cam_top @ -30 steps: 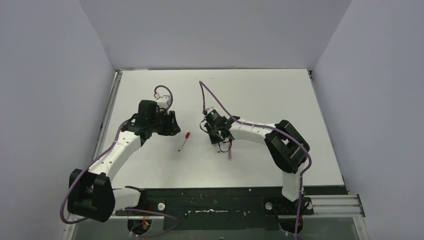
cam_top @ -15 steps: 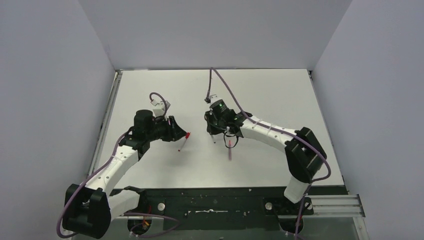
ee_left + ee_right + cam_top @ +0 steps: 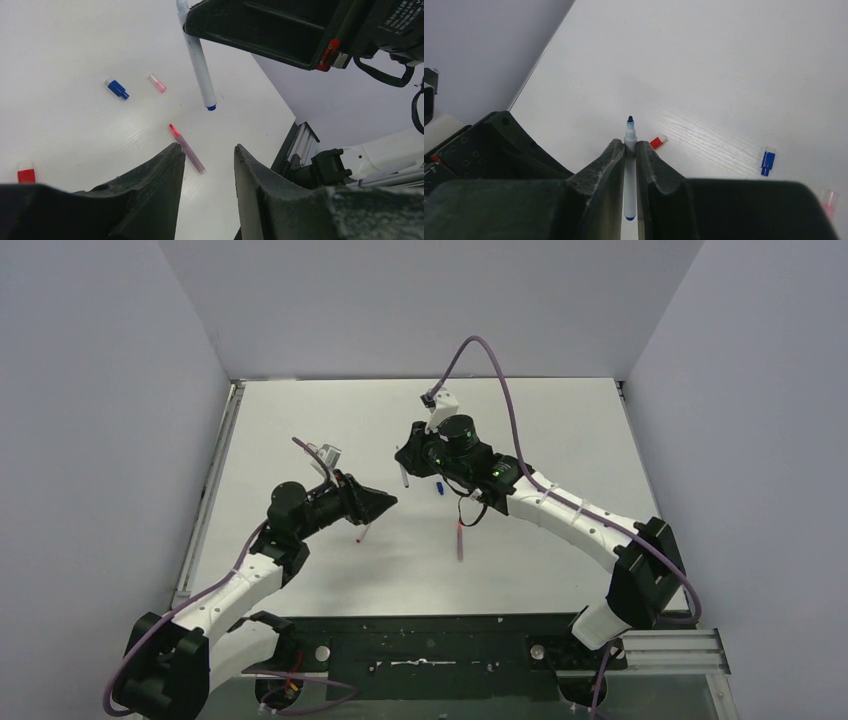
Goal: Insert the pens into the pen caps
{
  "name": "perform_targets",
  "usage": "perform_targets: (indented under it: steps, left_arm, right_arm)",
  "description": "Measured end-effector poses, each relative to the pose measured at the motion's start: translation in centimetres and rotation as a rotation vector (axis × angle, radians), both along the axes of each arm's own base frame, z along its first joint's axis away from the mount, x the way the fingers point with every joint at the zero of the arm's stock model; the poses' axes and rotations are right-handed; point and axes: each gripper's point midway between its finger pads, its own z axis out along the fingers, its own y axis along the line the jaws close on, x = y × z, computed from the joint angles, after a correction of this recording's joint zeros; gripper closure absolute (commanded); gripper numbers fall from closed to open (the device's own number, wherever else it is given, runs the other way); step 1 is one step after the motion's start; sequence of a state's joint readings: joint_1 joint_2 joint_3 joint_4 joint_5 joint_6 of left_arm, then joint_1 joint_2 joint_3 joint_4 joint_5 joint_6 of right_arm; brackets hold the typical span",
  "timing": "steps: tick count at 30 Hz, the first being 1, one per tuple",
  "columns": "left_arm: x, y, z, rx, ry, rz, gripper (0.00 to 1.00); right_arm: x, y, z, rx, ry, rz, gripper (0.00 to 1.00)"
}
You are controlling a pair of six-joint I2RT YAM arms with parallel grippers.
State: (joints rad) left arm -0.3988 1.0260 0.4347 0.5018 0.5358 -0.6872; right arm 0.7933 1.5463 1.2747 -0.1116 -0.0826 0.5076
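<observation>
My right gripper (image 3: pixel 628 145) is shut on a whitish blue-ended pen (image 3: pixel 629 135), held off the table with its black tip pointing up and back (image 3: pixel 403 477). The left wrist view shows this pen (image 3: pixel 200 70) hanging from the right gripper. My left gripper (image 3: pixel 207 146) is open with nothing between its fingers, and it hovers left of centre (image 3: pixel 385 502). On the table lie a blue cap (image 3: pixel 117 88), a pale pink cap (image 3: pixel 157 83) and a pinkish pen (image 3: pixel 187 150). A red-and-white piece (image 3: pixel 26 172) is partly hidden by my left finger.
The right arm's black body (image 3: pixel 280 30) fills the top of the left wrist view, close to my left gripper. The table's near rail (image 3: pixel 450 640) runs along the front. White walls enclose the table (image 3: pixel 560 430) on three sides.
My right gripper has risen and swung toward the back with the blue-ended pen. My left gripper has reached to the right, over the red-ended pen.
</observation>
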Motion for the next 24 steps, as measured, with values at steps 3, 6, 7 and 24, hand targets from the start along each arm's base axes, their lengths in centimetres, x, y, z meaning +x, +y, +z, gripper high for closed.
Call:
perform_targets:
  steps: [3, 6, 7, 24]
  left_arm:
    - [0.3, -0.2, 1.0, -0.026, -0.034, 0.003, 0.61]
    - [0.5, -0.3, 1.4, -0.039, -0.056, 0.005, 0.61]
    - [0.6, -0.4, 1.4, -0.041, -0.058, 0.004, 0.61]
    - [1.7, -0.7, 1.6, -0.031, -0.079, 0.018, 1.0]
  right_arm:
    - [-0.2, 0.5, 0.7, 0.019, -0.008, 0.012, 1.0]
    - [-0.6, 0.9, 0.8, 0.023, -0.005, 0.027, 1.0]
    - [-0.7, 1.0, 0.8, 0.024, -0.004, 0.033, 1.0]
    - [-3.5, 3.6, 2.0, 0.059, -0.004, 0.107, 1.0]
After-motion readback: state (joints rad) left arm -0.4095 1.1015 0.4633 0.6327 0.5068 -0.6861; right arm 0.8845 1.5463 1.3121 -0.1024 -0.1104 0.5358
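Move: The blue pen, upright in my right hand, has its middle about 5 cm ahead, 3 cm right of and 3 cm above my open left hand. Those left fingers, where I take it, lie 5 cm back, 3 cm left and 4 cm below my right hand. From the left hand, some 19 cm down on the table, the red-capped pen lies 5 cm ahead and 5 cm left, the blue cap 14 cm ahead and 12 cm right. I keep my grip on the blue pen and carry it back and left about 5 cm with my right hand, rising a little, until its lower end stands between my left fingertips. My left hand eases forward and up to meet it, a couple of centimetres in all, then closes its fingers and pinches the pen's lower end, below my right fingers. ##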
